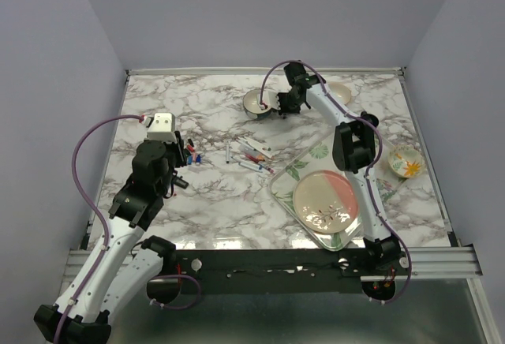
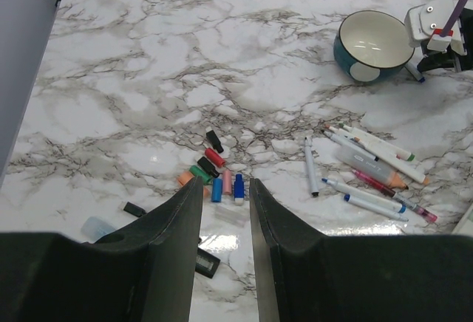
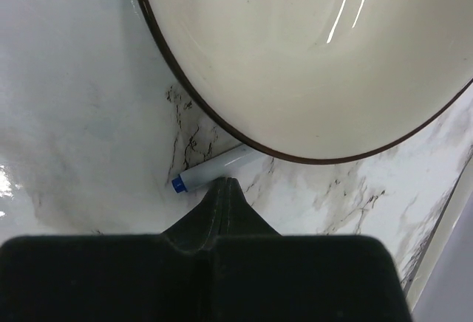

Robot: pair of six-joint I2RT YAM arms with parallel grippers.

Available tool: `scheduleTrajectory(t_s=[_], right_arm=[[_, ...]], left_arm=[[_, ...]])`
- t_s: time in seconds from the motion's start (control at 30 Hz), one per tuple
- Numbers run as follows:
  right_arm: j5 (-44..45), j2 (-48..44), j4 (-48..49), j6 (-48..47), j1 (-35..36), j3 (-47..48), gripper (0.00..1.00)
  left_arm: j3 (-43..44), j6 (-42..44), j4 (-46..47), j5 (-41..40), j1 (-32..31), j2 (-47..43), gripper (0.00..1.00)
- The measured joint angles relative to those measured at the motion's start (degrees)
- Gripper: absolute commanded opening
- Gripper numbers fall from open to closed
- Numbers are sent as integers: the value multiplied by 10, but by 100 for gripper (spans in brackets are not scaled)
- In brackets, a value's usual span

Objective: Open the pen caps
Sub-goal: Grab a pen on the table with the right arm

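Observation:
Several loose pen caps lie in a cluster on the marble: red, blue, black, green. My left gripper hovers just short of them, open, with nothing between its fingers. Several white-barrelled pens lie to the right of the caps. At the far side, my right gripper is shut, its tip against a white pen barrel with a blue end. That pen lies tucked against the foot of a cream bowl; its other end is hidden under the bowl.
The cream bowl stands at the back centre, with a second bowl to its right. A glass tray holding a pink plate fills the front right. A flowered bowl stands near the right edge.

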Motion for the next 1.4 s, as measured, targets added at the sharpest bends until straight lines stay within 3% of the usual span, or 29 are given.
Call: scheduleTrajectory(t_s=[0.77,1.03,1.17,1.2,1.27,1.4], right_arm=[[-12,-4,-22,-6,21,-1,2],[-11,-39,-15,23,22,-53,9],[-8,-83,-1,54,18,-92,24],[-8,-88,3,60,18,-94,40],[-7,-107,17,100,16,-96,53],[14,-126,62,214,14,-95,53]], left_arm=[[0,0,0,0,3,0,40],[0,0,0,0,3,-2,40],[0,0,0,0,3,-6,40],[0,0,0,0,3,-8,40],[0,0,0,0,3,-10,40],[0,0,0,0,3,-15,40]])
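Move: The blue-ended pen I'm after lies half under the teal bowl; its middle is about 2 cm ahead of my shut right fingertips, 3 cm to their left and 1 cm lower. The bowl's centre is some 8 cm left and 2 cm ahead. The pile of pens lies roughly 15 cm back and 8 cm left, the cream bowl about 20 cm right and 5 cm ahead. From my left hand, the pen is some 29 cm ahead, 24 cm right and 23 cm below. With my right fingers still shut and low against the pen's side, I push the pen left and back along the table by the bowl, about 2 cm each way. Then I ease back a little farther, come free and rise some 7 cm, drifting slightly forward again while the fingers open about halfway and the wrist turns clockwise. ##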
